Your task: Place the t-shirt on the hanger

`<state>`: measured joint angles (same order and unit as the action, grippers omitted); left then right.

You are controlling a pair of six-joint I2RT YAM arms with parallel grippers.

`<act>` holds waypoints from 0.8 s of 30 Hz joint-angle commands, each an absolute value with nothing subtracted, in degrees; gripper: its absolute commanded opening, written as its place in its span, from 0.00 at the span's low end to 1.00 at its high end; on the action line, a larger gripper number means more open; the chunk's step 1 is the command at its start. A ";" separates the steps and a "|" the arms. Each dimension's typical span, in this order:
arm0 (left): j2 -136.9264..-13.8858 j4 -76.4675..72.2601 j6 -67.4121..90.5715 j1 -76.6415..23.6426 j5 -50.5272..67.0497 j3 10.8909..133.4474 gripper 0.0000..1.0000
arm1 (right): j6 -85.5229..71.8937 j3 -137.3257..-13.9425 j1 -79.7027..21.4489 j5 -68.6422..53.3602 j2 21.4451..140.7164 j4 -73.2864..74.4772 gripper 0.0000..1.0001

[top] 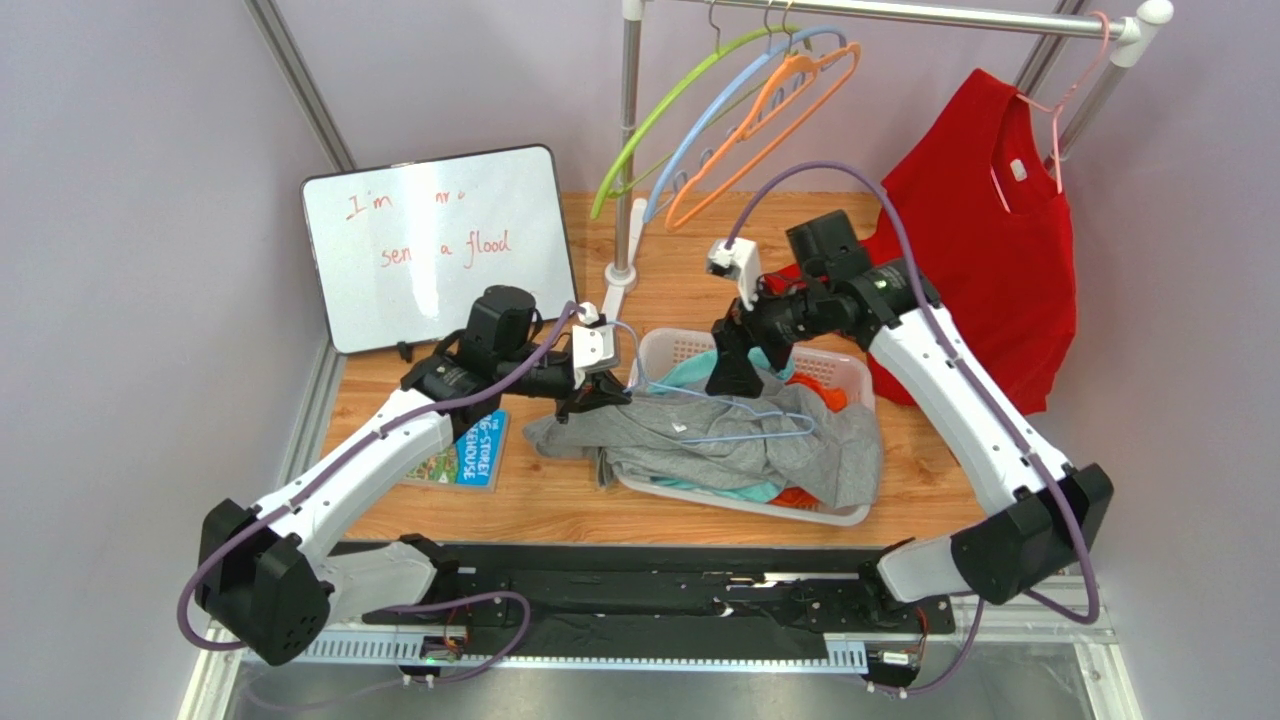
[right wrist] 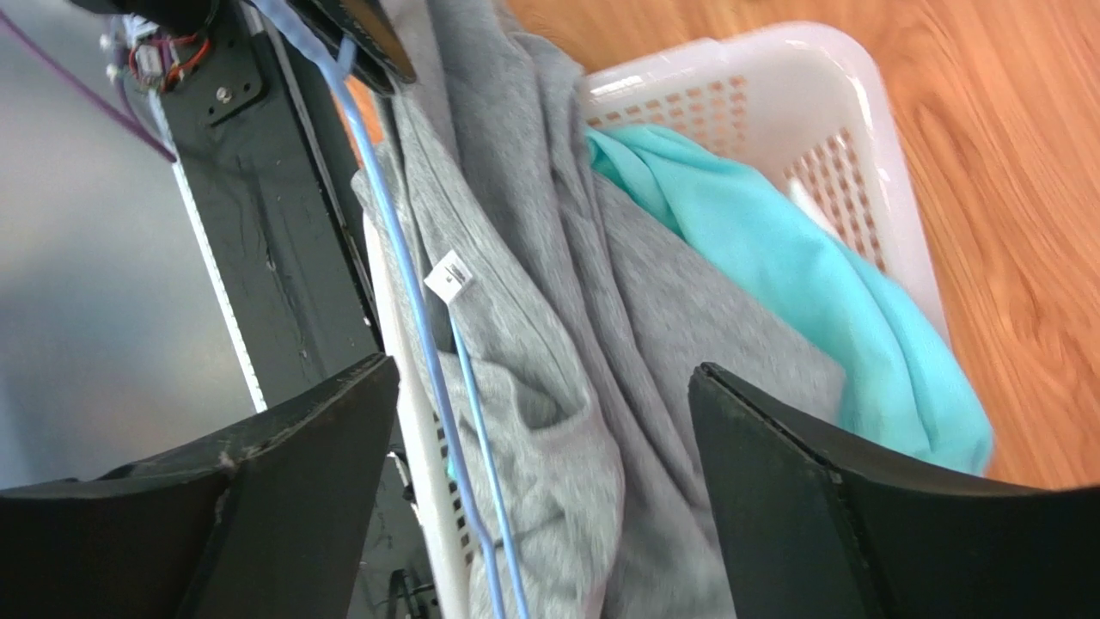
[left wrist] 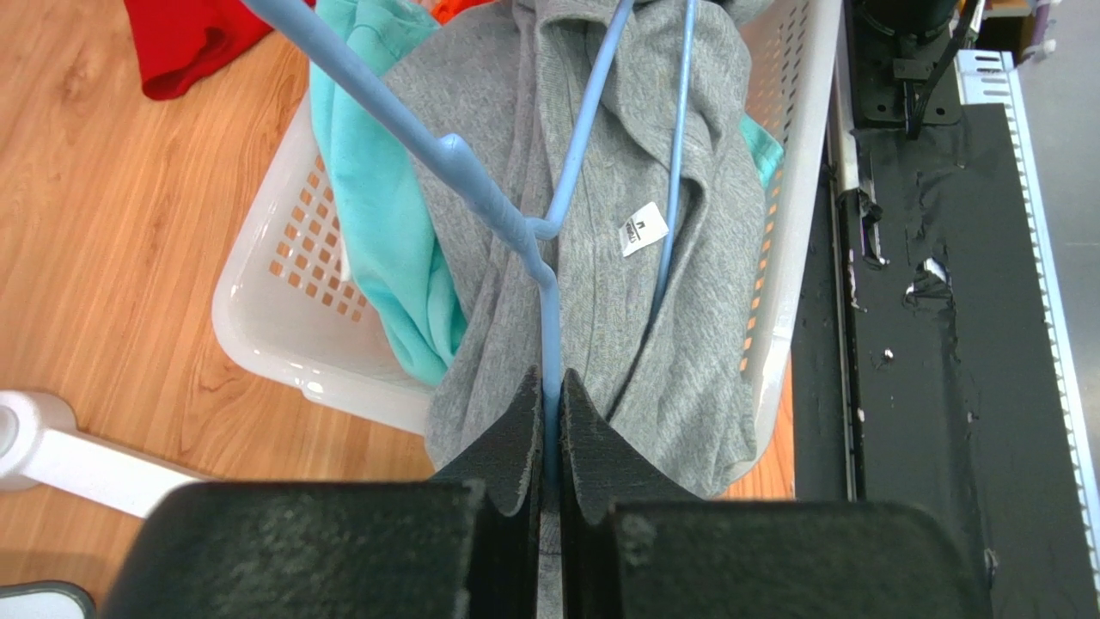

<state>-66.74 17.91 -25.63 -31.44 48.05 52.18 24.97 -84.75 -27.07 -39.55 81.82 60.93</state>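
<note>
The grey t-shirt [top: 736,443] lies crumpled over the left rim of the white basket [top: 842,368], its white neck label [left wrist: 642,230] showing. The thin periwinkle hanger [top: 751,428] lies across it. My left gripper [top: 604,393] is shut on the hanger's stem [left wrist: 551,323], the shirt just beneath the jaws [left wrist: 607,323]. My right gripper [top: 732,375] hovers over the basket, open and empty, its jaws wide apart above the shirt [right wrist: 607,335] and beside the hanger wires [right wrist: 420,310].
A teal garment [left wrist: 387,219] and something orange [top: 812,393] lie in the basket. A red t-shirt [top: 992,240] hangs on a pink hanger at the right of the rack. Green, blue and orange hangers [top: 736,113] hang there too. A whiteboard [top: 436,248] and a book [top: 469,450] are at the left.
</note>
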 commanded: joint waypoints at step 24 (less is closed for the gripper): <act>-64.07 19.69 -30.06 -34.37 43.25 53.35 0.00 | 14.32 -82.53 -34.01 -12.41 85.34 65.21 0.56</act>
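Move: The grey T-shirt's folded collar edge lies some 9 cm below the right hand, about 3 cm to its right and 2 cm back; its white tag is 8 cm left of that edge and 3 cm nearer the robot. The blue hanger's lower bar runs about 6 cm back from the hand and 7 cm below, and the orange cloth lies 11 cm to the hand's right, level with it. From the left hand the collar edge is about 15 cm right, 2 cm back, 6 cm below. Towards the grey T-shirt's collar edge, the empty right hand first slides about 3 cm to its right, then sinks some 5 cm, its left-pointing fingers tipping about 20 degrees further down and the wrist turning clockwise. Its fingers close from nearly wide to about half open, stopping short of a grip. The left hand stays put, still pinching the blue hanger near its hook. ##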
